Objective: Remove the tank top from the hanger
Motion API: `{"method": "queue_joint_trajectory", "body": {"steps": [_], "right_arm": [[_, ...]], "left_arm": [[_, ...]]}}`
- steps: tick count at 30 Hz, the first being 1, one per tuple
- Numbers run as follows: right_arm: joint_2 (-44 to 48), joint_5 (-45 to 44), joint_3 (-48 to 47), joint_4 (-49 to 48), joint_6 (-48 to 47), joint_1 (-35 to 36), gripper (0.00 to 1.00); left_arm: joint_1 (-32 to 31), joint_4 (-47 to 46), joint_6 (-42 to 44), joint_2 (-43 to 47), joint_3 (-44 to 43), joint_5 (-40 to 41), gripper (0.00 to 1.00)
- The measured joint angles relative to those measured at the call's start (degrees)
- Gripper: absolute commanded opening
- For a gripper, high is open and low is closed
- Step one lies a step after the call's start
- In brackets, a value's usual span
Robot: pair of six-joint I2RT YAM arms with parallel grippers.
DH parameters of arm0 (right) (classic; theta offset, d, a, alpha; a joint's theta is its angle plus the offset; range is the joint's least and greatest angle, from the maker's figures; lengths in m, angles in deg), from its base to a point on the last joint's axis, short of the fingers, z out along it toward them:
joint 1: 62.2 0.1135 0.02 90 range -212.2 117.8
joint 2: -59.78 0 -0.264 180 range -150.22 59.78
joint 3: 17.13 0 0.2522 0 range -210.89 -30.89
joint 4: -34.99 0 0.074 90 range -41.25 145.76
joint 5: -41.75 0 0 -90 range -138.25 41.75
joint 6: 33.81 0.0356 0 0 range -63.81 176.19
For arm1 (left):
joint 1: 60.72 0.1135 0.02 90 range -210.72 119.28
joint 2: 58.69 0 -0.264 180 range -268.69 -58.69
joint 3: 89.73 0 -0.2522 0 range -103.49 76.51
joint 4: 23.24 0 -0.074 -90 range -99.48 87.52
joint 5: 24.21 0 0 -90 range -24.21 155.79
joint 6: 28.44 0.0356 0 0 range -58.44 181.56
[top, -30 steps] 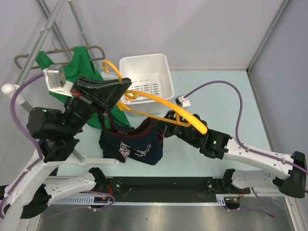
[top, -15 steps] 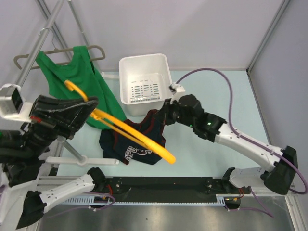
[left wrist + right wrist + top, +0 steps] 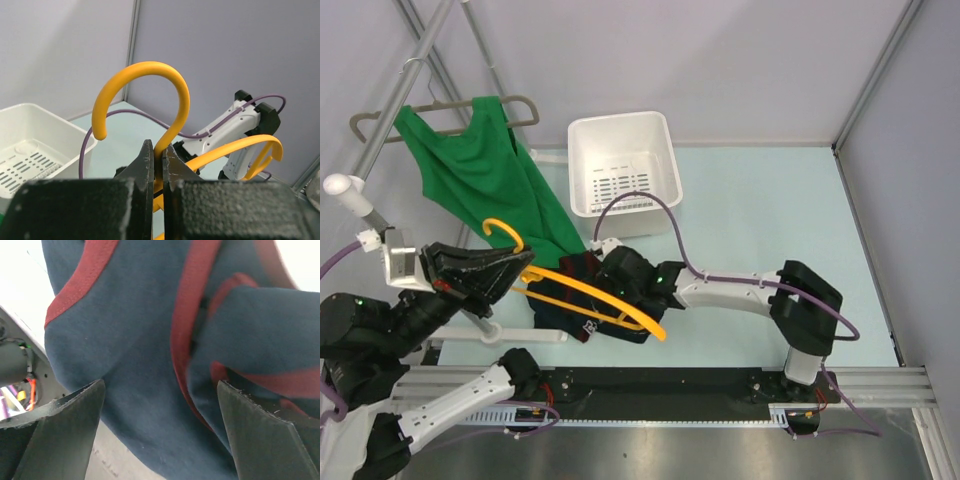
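The green tank top hangs on the grey-beige hanger on the rack at the far left. Neither gripper touches it. My left gripper is shut on the neck of a bright orange hanger, which slants over the dark navy garment. In the left wrist view the fingers pinch the orange hanger just below its hook, at my left gripper. My right gripper is open, low over the navy garment with red stripes; its fingers straddle the cloth at my right gripper.
A white slotted basket stands at the back centre. The rack's slanted metal pole and its white foot bar are at the left. The navy garment lies on the table in front of the tank top.
My right arm has swung left and down over the navy garment. My left arm has moved the orange hanger off that garment, down and towards the near left.
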Motion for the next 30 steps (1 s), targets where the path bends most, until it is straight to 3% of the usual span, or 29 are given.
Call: {"method": "queue_joint_trajectory", "body": {"steps": [5, 13, 16, 17, 19, 20, 21, 22, 24, 30], "right_arm": [[-4.7, -3.8, -1.7, -3.0, -0.7, 4.1, 1.0], [-12.7, -19.2, -3.5, -6.4, -1.7, 9.7, 0.96], [-12.7, -21.6, -2.8, -7.2, -1.6, 9.4, 0.78], [-12.7, -22.0, -2.4, -7.6, -1.6, 9.1, 0.64], [-12.5, -23.1, -1.6, -8.3, -1.7, 8.7, 0.46], [-12.3, -23.7, -0.9, -8.9, -1.6, 8.5, 0.3], [-12.0, -24.0, -0.3, -9.1, -1.8, 8.5, 0.23], [-11.5, -24.3, 0.5, -9.6, -1.7, 8.4, 0.1], [-9.7, -25.1, 2.4, -10.4, -1.6, 8.3, 0.01], [1.9, -28.4, 9.6, -9.9, -3.2, 8.1, 0.0]], "left_arm": [[0.0, 0.3, 0.7, 3.4, 0.1, -1.6, 0.0], [0.0, 1.2, 1.6, 4.0, 0.1, -3.8, 0.0], [0.0, 1.4, 2.0, 3.7, 0.0, -4.4, 0.0], [0.0, 1.5, 2.0, 3.6, 0.0, -4.5, 0.0], [0.0, 1.7, 2.0, 3.6, 0.0, -4.5, 0.0], [0.0, 1.7, 2.0, 3.6, 0.0, -4.5, 0.0], [0.0, 1.6, 2.0, 3.7, 0.0, -4.5, 0.0], [0.0, 1.7, 2.0, 3.7, 0.1, -4.3, 0.0], [0.0, 1.7, 2.0, 3.8, 0.1, -4.1, 0.0], [0.0, 1.8, 2.4, 4.4, 0.1, -3.2, 0.0]]}}
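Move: The crumpled navy tank top is right under the right gripper, about 7 cm below and roughly 1 cm to its left; the open fingers straddle it. From that hand the white basket stands some 27 cm ahead and 4 cm right, the green top hangs around 11 cm ahead, 15 cm left and higher, and the bare yellow hanger hovers about 35 cm above, 13 cm back. From the left hand, the tank top is some 7 cm ahead, 4 cm right and 46 cm down. Lower the open right gripper about 6 cm onto the tank top, swinging left some 3.5 cm, then edge back right and forward as the fingers shut on a fold. Tilt the fingertips forward some 20 degrees and, with the cloth pinched, pull up and to the right. Keep the left grip on the hanger and ease it slightly back and left. ##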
